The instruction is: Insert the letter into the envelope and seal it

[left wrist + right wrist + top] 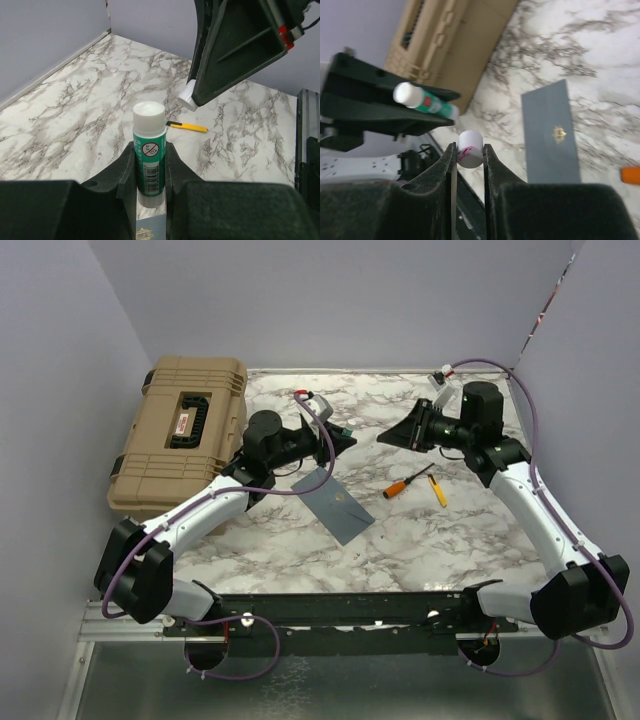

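The grey-blue envelope [338,505] lies flat on the marble table in front of the left arm, its gold emblem facing up in the right wrist view [551,135]. The letter is out of view. My left gripper [340,440] is shut on a green glue stick [150,150], uncapped, its white end pointing up. My right gripper [398,436] is shut on the stick's small white cap [470,148], held a short way from the stick [427,102]. Both grippers hover above the table behind the envelope.
A tan hard case [180,435] stands at the back left. An orange-handled screwdriver [405,483] and a yellow tool [437,490] lie right of the envelope. Grey walls close in the back and sides.
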Controlling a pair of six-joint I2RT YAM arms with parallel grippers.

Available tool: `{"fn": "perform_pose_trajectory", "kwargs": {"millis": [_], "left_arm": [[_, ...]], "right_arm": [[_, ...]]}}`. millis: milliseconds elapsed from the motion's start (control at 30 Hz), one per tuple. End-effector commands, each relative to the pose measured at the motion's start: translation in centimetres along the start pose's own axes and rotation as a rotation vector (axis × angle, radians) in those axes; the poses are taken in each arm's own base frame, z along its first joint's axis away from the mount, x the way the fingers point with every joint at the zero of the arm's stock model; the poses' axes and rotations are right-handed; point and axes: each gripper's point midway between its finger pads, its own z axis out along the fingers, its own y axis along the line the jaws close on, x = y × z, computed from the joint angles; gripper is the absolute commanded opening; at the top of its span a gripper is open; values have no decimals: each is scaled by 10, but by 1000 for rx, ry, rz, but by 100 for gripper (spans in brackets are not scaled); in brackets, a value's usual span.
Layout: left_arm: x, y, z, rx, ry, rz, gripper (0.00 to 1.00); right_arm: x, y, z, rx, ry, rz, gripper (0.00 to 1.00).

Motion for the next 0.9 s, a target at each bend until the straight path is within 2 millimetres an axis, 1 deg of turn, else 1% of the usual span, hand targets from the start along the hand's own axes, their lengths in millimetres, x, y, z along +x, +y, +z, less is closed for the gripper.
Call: {"fn": "perform_pose_trajectory", "kwargs": {"millis": [0, 100, 267, 633, 867], "left_arm": [[-14, -7, 6, 55, -18, 101, 0], [-16, -6, 6, 49, -20, 103, 0], [-15, -9, 6, 64, -19, 102, 0], [-21, -11, 5, 75, -31, 137, 0], [-22, -15, 6, 96, -31, 131, 0]], "right_arm": [[-16, 66, -15, -289, 13, -4, 1], [-23, 80, -19, -347, -5, 12, 1], [-30, 90, -20, -398, -15, 21, 1], [-37, 83, -6, -394, 2, 31, 1], [-39, 86, -1, -414, 17, 32, 1]]}}
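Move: The right hand already grips the white cap; the glue stick in the left hand lies roughly 10 cm to its left, level fore and aft and about 1 cm higher. Some 26 cm below the right hand, the envelope lies about 13 cm left and 2 cm back, the screwdriver 8 cm right and 5 cm ahead, the yellow cutter 17 cm right and 2 cm ahead. From the left hand, the cap is about 10 cm to the right. Still pinching the cap, the right hand lifts it about 7 cm and brings it nearly 4 cm left, closing the sideways gap to the glue stick; it eases back 2 cm, then forward again as the climb stops. Its fingers swing up and counter-clockwise, some 20 degrees in all. The left hand keeps its grip on the glue stick and stays put. ##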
